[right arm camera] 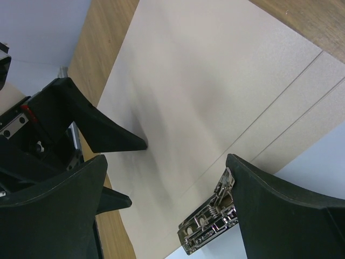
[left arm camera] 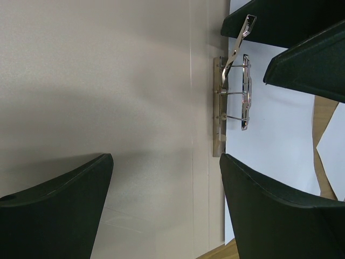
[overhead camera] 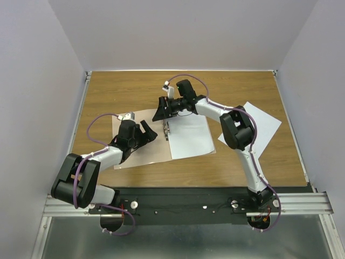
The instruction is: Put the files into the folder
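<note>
The folder (overhead camera: 135, 154) lies open on the wooden table, its pinkish-tan left half (left arm camera: 108, 97) bare. A white file (overhead camera: 191, 135) lies on its right half, beside the metal clip (overhead camera: 166, 129) at the spine. A second file (overhead camera: 267, 124) lies to the right, partly under the right arm. My left gripper (overhead camera: 151, 131) hovers open over the left half, with nothing between its fingers (left arm camera: 54, 210). My right gripper (overhead camera: 161, 115) stands open over the spine. One of its fingers (right arm camera: 285, 210) sits right beside the clip (right arm camera: 210, 226), whose lever (left arm camera: 242, 29) stands raised.
White walls close in the table on the left, back and right. A black base rail (overhead camera: 188, 202) runs along the near edge. The two grippers are close together, and the left gripper's fingers (right arm camera: 102, 129) show in the right wrist view.
</note>
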Robot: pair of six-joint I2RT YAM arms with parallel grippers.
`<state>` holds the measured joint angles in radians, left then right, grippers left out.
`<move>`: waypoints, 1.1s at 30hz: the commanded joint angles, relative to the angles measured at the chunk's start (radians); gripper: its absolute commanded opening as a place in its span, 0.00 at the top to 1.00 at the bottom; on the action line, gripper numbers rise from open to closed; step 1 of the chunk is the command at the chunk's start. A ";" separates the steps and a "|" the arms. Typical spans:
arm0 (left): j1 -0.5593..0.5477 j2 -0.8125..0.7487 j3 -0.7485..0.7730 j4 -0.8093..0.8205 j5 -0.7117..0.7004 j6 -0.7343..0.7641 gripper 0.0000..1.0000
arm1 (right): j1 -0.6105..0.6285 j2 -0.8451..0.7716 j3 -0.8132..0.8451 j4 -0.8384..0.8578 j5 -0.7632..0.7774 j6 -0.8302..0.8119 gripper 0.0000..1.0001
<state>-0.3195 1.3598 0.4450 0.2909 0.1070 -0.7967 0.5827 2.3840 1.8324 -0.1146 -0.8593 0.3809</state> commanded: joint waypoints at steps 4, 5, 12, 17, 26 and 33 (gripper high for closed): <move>0.005 0.024 -0.011 -0.067 0.020 -0.006 0.09 | 0.017 -0.075 -0.061 -0.008 -0.041 -0.033 0.00; 0.005 0.025 -0.011 -0.067 0.019 -0.007 0.10 | 0.019 -0.083 -0.067 -0.007 -0.040 -0.033 0.00; 0.005 0.027 -0.009 -0.065 0.019 -0.009 0.09 | 0.034 -0.117 -0.096 -0.008 -0.043 -0.053 0.00; 0.005 0.025 -0.011 -0.064 0.017 -0.009 0.09 | 0.035 -0.121 -0.110 -0.008 -0.046 -0.050 0.00; 0.005 0.018 -0.017 -0.059 0.016 -0.013 0.09 | 0.055 -0.190 -0.194 -0.007 -0.021 -0.045 0.00; 0.005 -0.019 0.000 -0.099 -0.030 -0.018 0.09 | 0.065 -0.295 -0.234 -0.008 0.095 -0.025 0.00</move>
<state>-0.3180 1.3579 0.4450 0.2897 0.1059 -0.8051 0.6353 2.1967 1.6157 -0.1215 -0.8593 0.3473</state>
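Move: The folder's metal clip lies about 5 cm back from my right hand, 4 cm to its right and 6 cm below, its lever standing up by the far finger. The file sheet already in the folder is centred about 15 cm to the clip's right and 3 cm nearer me; the cover's middle is some 15 cm to its left and 4 cm nearer. My left hand has the clip about 6 cm ahead, 9 cm right and slightly below. I draw my right hand back towards me by about 6 cm along the folder's spine, fingers wide open, the far fingertip pushing the clip's lever over towards my side. On the way I rise a little, dip again halfway along, then lift about 2 cm at the end; the wrist hardly turns. ##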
